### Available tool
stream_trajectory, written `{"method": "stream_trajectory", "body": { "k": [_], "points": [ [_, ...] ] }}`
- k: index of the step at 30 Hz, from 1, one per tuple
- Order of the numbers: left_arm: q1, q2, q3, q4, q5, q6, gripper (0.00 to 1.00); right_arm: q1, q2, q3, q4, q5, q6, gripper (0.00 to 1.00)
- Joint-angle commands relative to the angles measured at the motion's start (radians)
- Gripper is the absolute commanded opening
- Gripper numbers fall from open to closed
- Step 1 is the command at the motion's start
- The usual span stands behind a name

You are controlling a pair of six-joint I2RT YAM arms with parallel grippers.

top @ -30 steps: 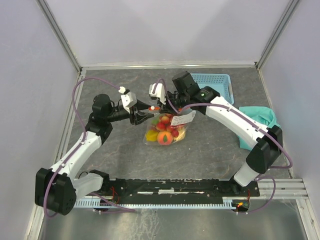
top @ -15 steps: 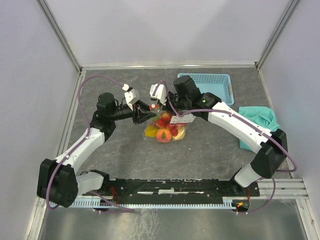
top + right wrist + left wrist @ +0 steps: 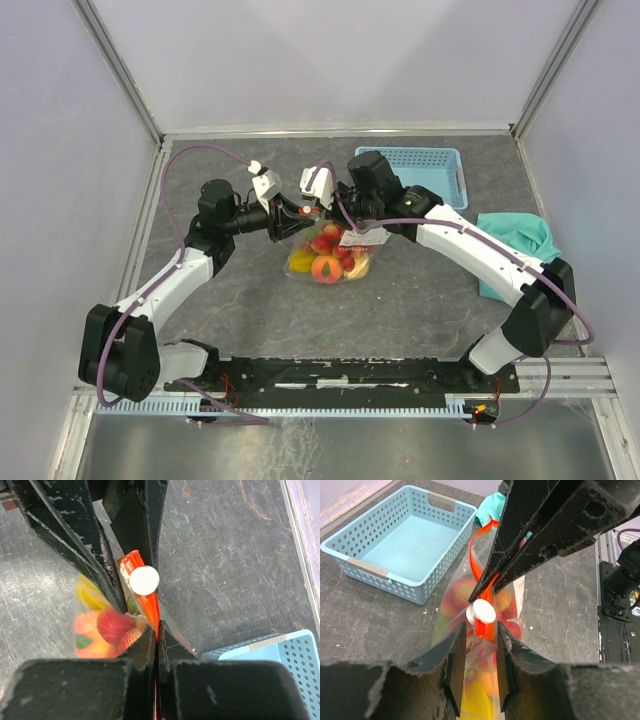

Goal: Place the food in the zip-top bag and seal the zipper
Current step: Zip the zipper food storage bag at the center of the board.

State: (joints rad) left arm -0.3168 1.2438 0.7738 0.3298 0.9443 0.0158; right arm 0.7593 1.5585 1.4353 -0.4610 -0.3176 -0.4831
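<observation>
The clear zip-top bag (image 3: pixel 330 258) hangs by its mouth at the table's middle. It holds the food: a peach (image 3: pixel 327 267), red strawberries (image 3: pixel 111 625) and a yellow lemon (image 3: pixel 87 594). My right gripper (image 3: pixel 158 630) is shut on the red-orange zipper (image 3: pixel 149 607), just behind the white slider (image 3: pixel 144 580). My left gripper (image 3: pixel 477 630) comes from the other side. Its jaws stand open but narrow, straddling the strip right below the slider (image 3: pixel 484 611), with a thin gap on one side. In the top view the left gripper (image 3: pixel 288 218) and the right gripper (image 3: pixel 322 207) meet above the bag.
A light-blue plastic basket (image 3: pixel 425 170) stands empty at the back right, close behind the right arm. A teal cloth (image 3: pixel 520 245) lies crumpled at the right edge. Dark stone-patterned table (image 3: pixel 230 300) surrounds the bag.
My left arm has reached farther in toward the bag's mouth and its jaws have narrowed around the zipper. The right gripper keeps its hold; the bag has shifted slightly.
</observation>
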Motion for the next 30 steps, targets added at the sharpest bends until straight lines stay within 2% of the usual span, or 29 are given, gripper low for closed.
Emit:
{"method": "stream_trajectory", "body": {
  "k": [1,3,5,9,13,15,19,22,30],
  "points": [
    [-0.014,0.015,0.054,0.073,0.014,-0.042,0.34,0.006,-0.051,0.008,0.085,-0.025,0.003,0.03],
    [-0.018,0.024,0.061,0.073,0.014,-0.040,0.32,0.007,-0.054,0.007,0.081,-0.025,0.003,0.04],
    [-0.023,0.031,0.064,0.074,0.016,-0.038,0.26,0.006,-0.060,0.004,0.081,-0.030,0.002,0.04],
    [-0.028,0.033,0.068,0.070,0.032,-0.026,0.04,0.006,-0.065,0.006,0.053,-0.047,-0.014,0.08],
    [-0.029,0.012,0.110,-0.088,0.037,0.117,0.03,0.005,-0.066,0.042,-0.041,-0.052,-0.056,0.21],
    [-0.033,-0.009,0.142,-0.203,0.021,0.232,0.03,0.002,-0.069,0.065,-0.089,-0.064,-0.071,0.31],
    [-0.050,-0.041,0.202,-0.413,-0.027,0.444,0.03,-0.012,-0.073,0.121,-0.179,-0.135,-0.083,0.50],
    [-0.060,-0.045,0.236,-0.500,-0.042,0.534,0.03,-0.027,-0.067,0.165,-0.205,-0.222,-0.074,0.62],
    [-0.111,-0.072,0.245,-0.543,-0.072,0.621,0.03,-0.061,-0.031,0.229,-0.176,-0.398,-0.067,0.61]
  ]
}}
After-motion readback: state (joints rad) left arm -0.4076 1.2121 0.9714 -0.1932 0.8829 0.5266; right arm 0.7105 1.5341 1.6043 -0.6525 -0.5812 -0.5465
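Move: The white slider at the zipper's end sits just off the left fingertips, about 2 cm right of the left hand and 1 cm ahead at the same height; the fruit in the bag is some 6 cm right, 5 back and 13 below, the blue basket about 26 right, 12 ahead and 18 below. From the right hand, shut on the zipper, the slider is about 4 cm left, 1 ahead and 1 below. Ease the left gripper about 1 cm right and close it on the orange zipper end beside the white slider, while the right keeps its pinch. Then open the right fingers wide to let the zipper go, drawing back 3 cm and then rising about 6 cm above it. Keep the left pinch, drawing back 2 cm as its fingertips dip. ##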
